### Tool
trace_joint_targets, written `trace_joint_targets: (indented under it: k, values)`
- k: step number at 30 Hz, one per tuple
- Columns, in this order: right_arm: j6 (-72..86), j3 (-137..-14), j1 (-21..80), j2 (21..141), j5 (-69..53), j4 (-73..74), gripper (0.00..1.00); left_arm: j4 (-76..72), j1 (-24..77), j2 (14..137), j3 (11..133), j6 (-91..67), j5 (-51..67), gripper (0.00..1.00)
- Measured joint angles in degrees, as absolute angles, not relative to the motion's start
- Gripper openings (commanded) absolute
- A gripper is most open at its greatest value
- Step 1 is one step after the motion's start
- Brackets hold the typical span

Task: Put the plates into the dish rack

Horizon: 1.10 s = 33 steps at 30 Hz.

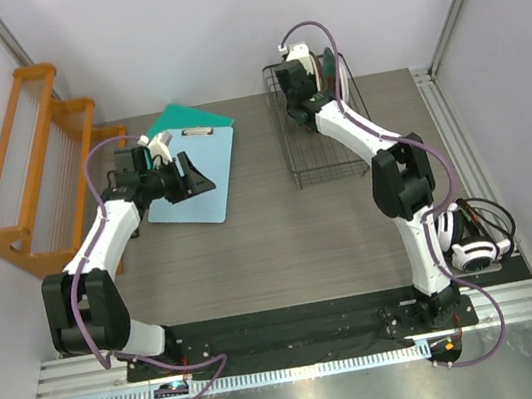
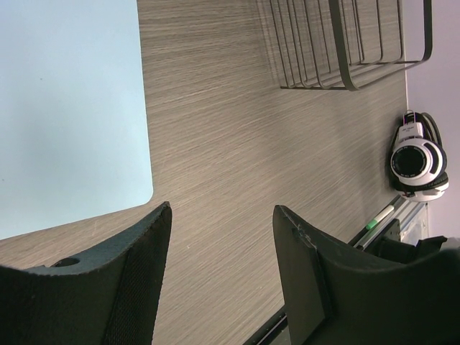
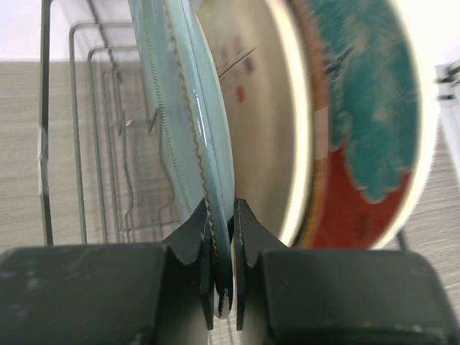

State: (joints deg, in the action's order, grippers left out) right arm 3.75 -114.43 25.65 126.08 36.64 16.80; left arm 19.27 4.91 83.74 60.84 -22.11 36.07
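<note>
At the far end of the dark wire dish rack (image 1: 324,150) my right gripper (image 1: 302,93) is shut on the rim of a pale grey-green plate (image 3: 183,108), which stands on edge. In the right wrist view the right gripper (image 3: 224,215) pinches that rim between both pads. Just right of it stand a pink-and-cream plate (image 3: 251,108) and a red-and-teal floral plate (image 3: 359,129), also on edge. From above, the plates (image 1: 309,56) are mostly hidden by the arm. My left gripper (image 1: 197,182) hangs open and empty by the clipboard. In its own view the left gripper (image 2: 221,215) has bare table between its jaws.
A light blue clipboard (image 1: 195,165) lies at the back left, also clipboard (image 2: 72,108) in the left wrist view. An orange wooden tiered rack (image 1: 34,175) stands along the left wall. A white round device (image 1: 471,248) with cables sits at the right edge.
</note>
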Motion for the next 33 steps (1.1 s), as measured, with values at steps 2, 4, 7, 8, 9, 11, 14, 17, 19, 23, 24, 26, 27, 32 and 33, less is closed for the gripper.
trace_joint_targets:
  k: [2,4,7,8,9,11,14,17,19,23,24,26,27,32,33]
  values:
    - [4.0,-114.2,25.6,126.8,36.0,17.2,0.11,19.2,4.9,83.7,60.8,-22.1,36.1,0.59]
    - [4.2,-113.9,25.6,127.7,35.6,17.5,0.32,19.1,4.9,83.7,60.8,-22.1,36.0,0.60]
    - [5.1,-113.9,25.6,128.2,34.8,16.1,0.59,19.1,4.9,83.7,60.8,-22.1,36.0,0.62]
    - [4.9,-113.9,25.6,128.2,34.5,15.7,0.62,19.0,4.9,83.7,60.8,-22.1,36.0,0.63]
    - [5.1,-113.9,25.6,128.2,34.1,15.1,0.66,19.0,4.9,83.7,60.8,-22.1,36.0,0.64]
    - [4.9,-113.5,25.7,128.0,33.2,14.6,0.74,19.0,4.9,83.7,60.8,-22.1,35.9,0.78]
    - [4.6,-111.3,25.7,126.5,31.3,14.3,0.91,18.9,4.9,83.7,60.8,-21.9,35.6,0.85]
    - [4.3,-107.2,25.8,122.5,27.7,14.4,1.00,18.8,4.9,83.3,60.8,-22.0,35.0,0.91]
    - [4.0,-104.4,25.9,118.6,25.5,14.9,1.00,18.6,4.9,82.8,60.8,-21.8,34.8,0.99]
    - [4.4,-97.7,26.3,106.2,22.4,15.3,1.00,18.0,4.9,82.0,60.8,-21.7,34.4,1.00]
    - [4.5,-96.4,26.6,102.8,22.3,15.5,1.00,17.8,4.9,81.9,60.8,-21.6,34.3,1.00]
    - [4.5,-93.4,27.0,96.3,23.1,15.7,1.00,17.6,4.9,81.8,60.8,-21.4,34.0,1.00]
    - [4.4,-91.7,27.3,93.1,23.8,16.0,1.00,17.6,4.9,81.8,60.8,-21.2,34.0,0.99]
    - [2.1,-80.7,28.0,81.3,28.6,19.1,1.00,17.7,4.9,81.1,60.8,-18.6,32.7,1.00]
    - [1.5,-78.4,28.0,80.1,29.5,20.4,1.00,17.8,4.9,80.8,60.8,-17.8,32.4,0.99]
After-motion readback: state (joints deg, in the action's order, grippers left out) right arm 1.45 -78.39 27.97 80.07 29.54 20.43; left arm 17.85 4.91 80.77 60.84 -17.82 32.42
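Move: The right hand grips the light blue plate by its upper rim in the dish rack; the plate's middle lies about 4 cm ahead, 1 cm left and 9 cm below. The pink plate's middle is some 3 cm to the right of it and level with it, and the red flowered plate's about 8 cm right of it, also level. From the left hand, the light blue plate lies roughly 27 cm ahead, 27 cm right and 6 cm lower. Still pinching the light blue plate, the right hand lowers it about 2.5 cm into the rack, easing a little left, then lets go as the fingers spread wide. It draws back from the plate some 18 cm and rises well clear, swinging right and turning about 10 degrees counter-clockwise, and sinks slightly at the end. The left fingers open fully. ##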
